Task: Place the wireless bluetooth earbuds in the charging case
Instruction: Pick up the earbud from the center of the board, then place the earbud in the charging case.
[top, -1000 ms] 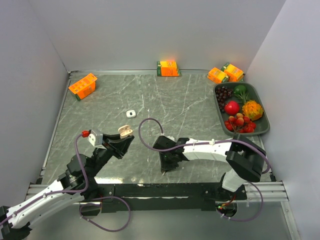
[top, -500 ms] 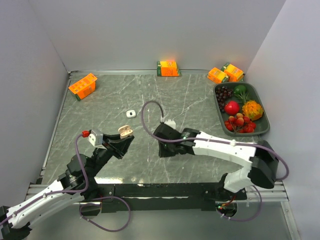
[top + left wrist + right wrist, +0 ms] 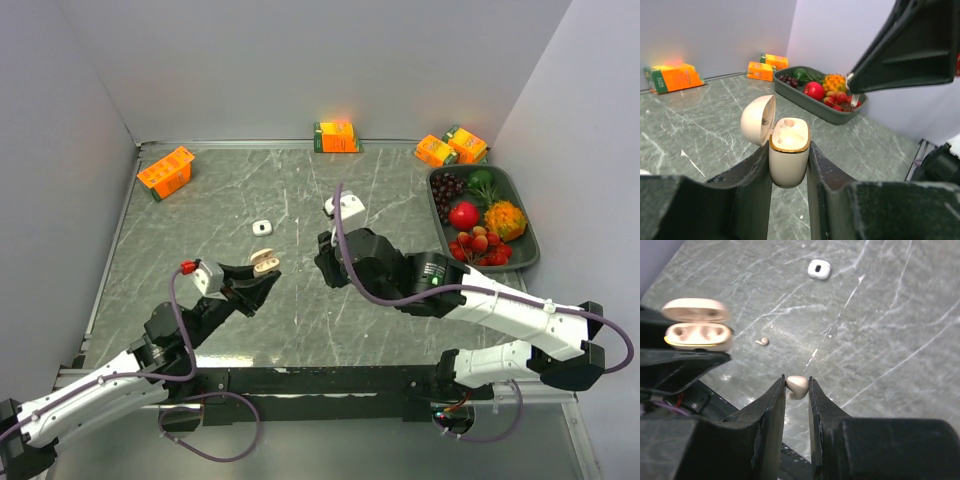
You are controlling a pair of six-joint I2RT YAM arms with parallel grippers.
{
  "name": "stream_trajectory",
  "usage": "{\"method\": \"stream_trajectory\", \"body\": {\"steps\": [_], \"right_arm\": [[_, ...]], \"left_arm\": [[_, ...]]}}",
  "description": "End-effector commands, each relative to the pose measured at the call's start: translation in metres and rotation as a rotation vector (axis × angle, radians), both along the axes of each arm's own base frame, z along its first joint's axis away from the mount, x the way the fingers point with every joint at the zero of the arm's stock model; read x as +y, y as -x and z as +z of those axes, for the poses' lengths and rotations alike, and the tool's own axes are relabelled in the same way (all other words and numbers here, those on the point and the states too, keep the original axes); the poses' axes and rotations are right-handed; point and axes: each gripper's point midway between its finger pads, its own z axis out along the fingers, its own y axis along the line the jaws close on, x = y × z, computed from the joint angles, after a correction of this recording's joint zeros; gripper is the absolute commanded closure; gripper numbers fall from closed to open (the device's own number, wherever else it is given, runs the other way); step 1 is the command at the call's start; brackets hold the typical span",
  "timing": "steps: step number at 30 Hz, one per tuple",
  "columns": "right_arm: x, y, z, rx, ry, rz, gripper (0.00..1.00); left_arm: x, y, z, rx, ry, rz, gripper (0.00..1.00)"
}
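The charging case (image 3: 789,155) is beige with a gold rim, and its lid (image 3: 758,120) is flipped open. My left gripper (image 3: 789,146) is shut on it and holds it upright above the table, left of centre (image 3: 258,278). Both sockets of the case (image 3: 697,336) look empty. My right gripper (image 3: 797,382) is shut on one pale earbud (image 3: 799,385), held in the air to the right of the case (image 3: 328,268). A second earbud (image 3: 761,341) lies loose on the marble table.
A small white closed case (image 3: 262,227) lies on the table behind the left gripper. Orange cartons stand at the far left (image 3: 165,171), far middle (image 3: 337,136) and far right (image 3: 450,148). A dark tray (image 3: 434,205) of fruit sits at the right edge.
My right arm has lifted from the near table and swung up and back toward the middle. The left gripper with the open case has shifted slightly right.
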Motion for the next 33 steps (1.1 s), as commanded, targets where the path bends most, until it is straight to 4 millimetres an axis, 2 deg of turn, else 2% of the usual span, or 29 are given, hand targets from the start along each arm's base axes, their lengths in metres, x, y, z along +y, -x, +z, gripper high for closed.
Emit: {"method": "stream_trajectory", "body": {"steps": [1,8,19,24,33], "right_arm": [[0.008,0.003,0.038,-0.163,0.023,0.108,1.00],[0.022,0.016,0.056,-0.226,-0.011,0.208,1.00],[0.053,0.036,0.078,-0.252,-0.082,0.309,1.00],[0.065,0.033,0.078,-0.307,-0.027,0.293,1.00],[0.081,0.027,0.063,-0.267,-0.016,0.240,1.00]], "left_arm": [[-0.015,0.012,0.026,-0.179,-0.019,-0.087,0.99],[-0.028,0.026,0.028,-0.299,-0.049,-0.171,0.99],[-0.033,0.023,0.022,-0.265,-0.068,-0.180,0.99],[-0.032,0.017,0.020,-0.201,-0.052,-0.157,0.99],[-0.030,0.012,0.019,-0.142,-0.025,-0.135,0.99]]}}
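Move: To the right hand's left by about 11 cm, 1 cm nearer the bases and perhaps 1 cm lower, is the open beige charging case in the left hand. Under it on the table, 29 cm below the right hand, the loose earbud lies some 4 cm ahead and 15 cm left, and the white case 18 cm ahead and 13 cm left. From the left hand, the held earbud is about 11 cm right, 1 cm ahead and 2 cm higher. Carrying its already pinched earbud left to the open case, the right hand travels about 7.5 cm, rises some 5 cm and begins to sink again, easing back 3 cm; it turns counter-clockwise and tips its fingers up, each by about 15 degrees. The left hand keeps the case gripped and brings it some 3 cm right to meet the earbud, turning about 10 degrees clockwise. ##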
